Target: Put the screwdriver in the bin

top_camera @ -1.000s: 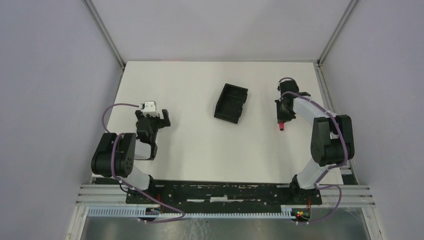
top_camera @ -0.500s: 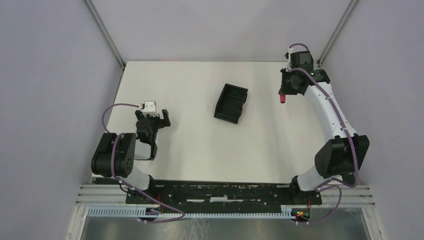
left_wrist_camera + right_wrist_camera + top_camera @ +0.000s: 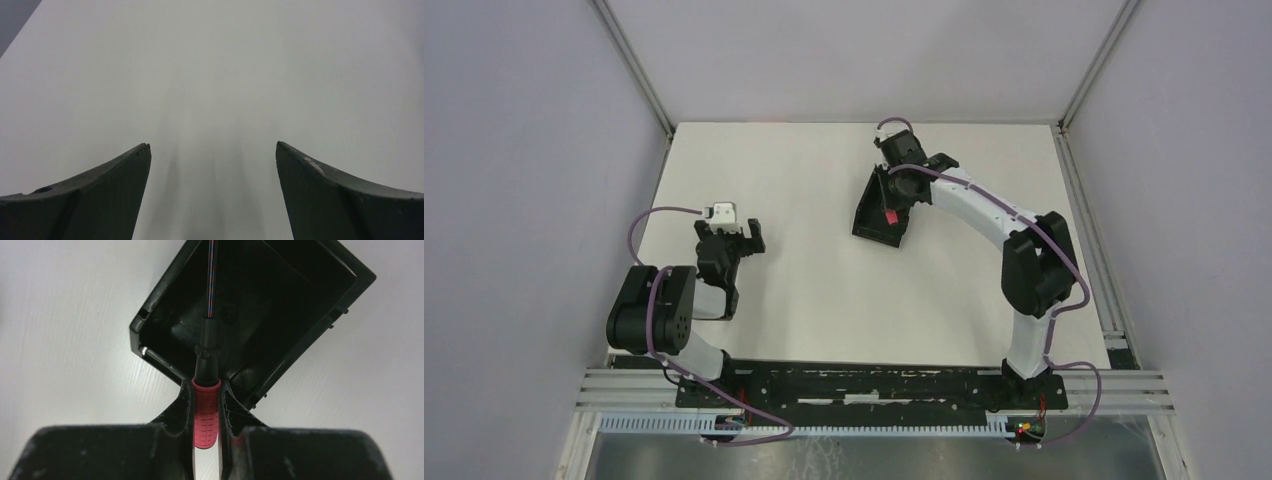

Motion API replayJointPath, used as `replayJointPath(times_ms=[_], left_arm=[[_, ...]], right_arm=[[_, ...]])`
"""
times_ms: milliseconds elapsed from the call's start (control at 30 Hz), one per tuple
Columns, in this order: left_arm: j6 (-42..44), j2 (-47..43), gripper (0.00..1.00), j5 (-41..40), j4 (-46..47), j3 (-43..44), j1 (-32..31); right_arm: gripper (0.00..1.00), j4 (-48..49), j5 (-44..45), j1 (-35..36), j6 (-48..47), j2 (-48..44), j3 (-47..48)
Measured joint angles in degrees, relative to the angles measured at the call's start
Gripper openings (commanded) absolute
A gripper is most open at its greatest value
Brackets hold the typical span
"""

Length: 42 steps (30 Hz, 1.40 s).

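My right gripper [image 3: 891,203] hangs over the black bin [image 3: 875,228] near the middle of the table, shut on the red handle of the screwdriver [image 3: 889,216]. In the right wrist view the jaws press both sides of the screwdriver's handle [image 3: 206,412] at the right gripper [image 3: 206,387]. Its thin shaft [image 3: 210,280] points forward over the open inside of the bin [image 3: 280,305]. The bin's near corner lies just under the fingertips. My left gripper [image 3: 736,236] rests open at the left of the table, far from the bin, with only white tabletop between the fingers of the left gripper [image 3: 212,145].
White tabletop [image 3: 804,290] surrounds the bin on all sides. Grey walls and metal corner posts [image 3: 634,65] enclose the back and sides. The right arm [image 3: 984,205] stretches across the right half of the table.
The right arm has swung from the right side of the table, through the far right corner, to above the bin, carrying the screwdriver. The left arm has stayed still.
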Motion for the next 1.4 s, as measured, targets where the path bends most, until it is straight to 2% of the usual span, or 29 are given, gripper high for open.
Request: replayJointPath(times_ms=[367, 467, 533, 667, 833, 900, 933, 967, 1000, 1033, 1167, 1333, 1400], left_arm=[[0.0, 0.0, 1.00, 0.0, 0.0, 0.0, 0.0], [0.0, 0.0, 1.00, 0.0, 0.0, 0.0, 0.0], [0.0, 0.0, 1.00, 0.0, 0.0, 0.0, 0.0], [0.0, 0.0, 1.00, 0.0, 0.0, 0.0, 0.0], [0.0, 0.0, 1.00, 0.0, 0.0, 0.0, 0.0], [0.0, 0.0, 1.00, 0.0, 0.0, 0.0, 0.0], [0.0, 0.0, 1.00, 0.0, 0.0, 0.0, 0.0], [0.0, 0.0, 1.00, 0.0, 0.0, 0.0, 0.0], [0.0, 0.0, 1.00, 0.0, 0.0, 0.0, 0.0], [0.0, 0.0, 1.00, 0.0, 0.0, 0.0, 0.0], [0.0, 0.0, 1.00, 0.0, 0.0, 0.0, 0.0], [0.0, 0.0, 1.00, 0.0, 0.0, 0.0, 0.0], [0.0, 0.0, 1.00, 0.0, 0.0, 0.0, 0.0]], right_arm=[[0.01, 3.0, 2.4, -0.1, 0.2, 9.9, 0.8], [0.29, 3.1, 3.2, -0.1, 0.1, 11.8, 1.8], [0.44, 3.2, 3.3, -0.1, 0.2, 12.1, 1.8], [0.52, 4.0, 3.6, -0.1, 0.2, 12.1, 1.9], [0.52, 4.4, 4.7, -0.1, 0.2, 11.0, 1.9], [0.53, 4.6, 5.3, -0.1, 0.2, 8.9, 1.9], [0.56, 4.8, 5.6, -0.1, 0.2, 7.9, 1.9], [0.63, 5.1, 5.8, -0.1, 0.2, 6.4, 1.8], [0.84, 5.5, 5.8, -0.1, 0.1, 4.9, 1.8], [0.98, 5.9, 5.9, -0.1, 0.1, 3.0, 1.8], [0.98, 8.9, 7.0, -0.3, -1.2, -5.2, -0.1], [0.98, 14.8, 11.1, -0.9, -4.1, -17.7, -9.7], [0.98, 18.4, 12.6, -1.7, -5.5, -23.3, -17.0]])
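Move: My right hand holds the screwdriver by the red handle, its middle about 3 cm ahead, 1 cm left and level with my fingers. The bin's middle lies about 4 cm ahead, 1 cm left and roughly 10 cm below that hand. Nothing else stands near. From my idle left hand the bin is some 6 cm ahead, 39 cm to the right and 4 cm lower. I lower the screwdriver about 8 cm into the bin with my right hand, easing some 2 cm forward, then open the fingers halfway and let go. Next I lift steeply out, opening wide, tipping the fingers up some 30 degrees, and draw back and about 6 cm right, to finish 11 cm above where I began. ##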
